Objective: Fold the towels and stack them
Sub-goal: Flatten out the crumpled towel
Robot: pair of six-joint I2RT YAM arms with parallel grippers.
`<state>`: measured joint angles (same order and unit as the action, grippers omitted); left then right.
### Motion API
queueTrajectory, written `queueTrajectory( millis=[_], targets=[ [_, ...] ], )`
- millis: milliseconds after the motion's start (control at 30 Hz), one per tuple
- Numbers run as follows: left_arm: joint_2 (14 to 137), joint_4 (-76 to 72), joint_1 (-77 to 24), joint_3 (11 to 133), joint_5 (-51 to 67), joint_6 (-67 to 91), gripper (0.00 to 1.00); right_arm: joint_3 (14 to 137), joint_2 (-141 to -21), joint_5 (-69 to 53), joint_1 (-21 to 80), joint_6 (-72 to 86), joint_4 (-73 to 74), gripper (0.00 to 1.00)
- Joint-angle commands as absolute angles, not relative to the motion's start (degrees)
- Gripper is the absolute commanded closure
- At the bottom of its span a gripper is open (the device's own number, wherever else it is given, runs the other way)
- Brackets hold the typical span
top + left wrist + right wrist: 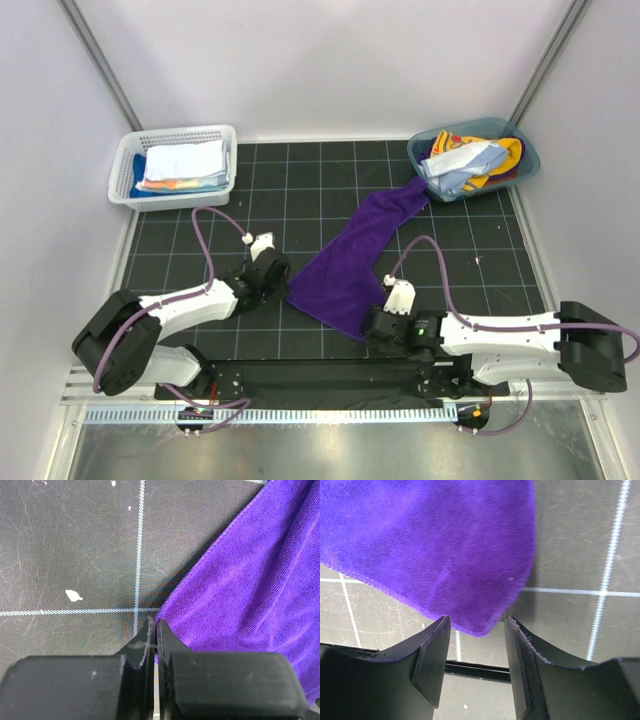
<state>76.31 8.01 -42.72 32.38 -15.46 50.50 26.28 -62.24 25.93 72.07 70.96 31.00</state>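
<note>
A deep purple towel lies stretched diagonally on the black grid mat, its far end draped over the teal tub's edge. My left gripper sits at the towel's left corner, and in the left wrist view it is shut with a sliver of the purple towel pinched between the jaws. My right gripper is at the towel's near corner. In the right wrist view it stands open, and the purple towel's tip lies loose just ahead of the fingers. More towels sit crumpled in the tub.
A white mesh basket at the back left holds folded pale and light blue towels. The teal tub stands at the back right. The mat's near edge and the black base rail run in front of both grippers.
</note>
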Motion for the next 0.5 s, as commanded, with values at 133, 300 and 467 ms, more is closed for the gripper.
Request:
queueTrajectory(
  millis=[133,300,467],
  targets=[
    [75.24,6.86,-42.80,31.91,-16.70,49.48,1.00,29.45,-70.04,29.71,74.27,77.08,32.52,0.46],
    [74.53,7.29,-42.80,31.64,-17.05,48.96,1.00,28.13,-72.24,29.53,74.27,78.40,30.33,0.56],
    [74.09,7.56,-42.80,31.46,-17.14,48.78,1.00,28.21,-72.69,29.53,74.62,78.75,30.67,0.82]
  ],
)
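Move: The towel's near right corner lies between the right hand's open fingertips, about 1 cm to the left of the hand point, level with it fore and aft and some 1 cm lower. From that hand, the near left corner held by the left fingers is about 19 cm left and 12 cm ahead, the table's near edge 4 cm straight back, the towel's far end 40 cm ahead and 19 cm right. From the left hand, the right hand's corner lies about 18 cm right and 12 cm back, a bit below. Closing on the towel's near right corner, the right fingers stay parted at first, then come together and pinch cloth close to the tip. Meanwhile the hand creeps about 1.5 cm left and forward, onto the towel, sinking slightly and turning a few degrees clockwise. The left hand stays put and keeps its shut grip on the near left corner. ##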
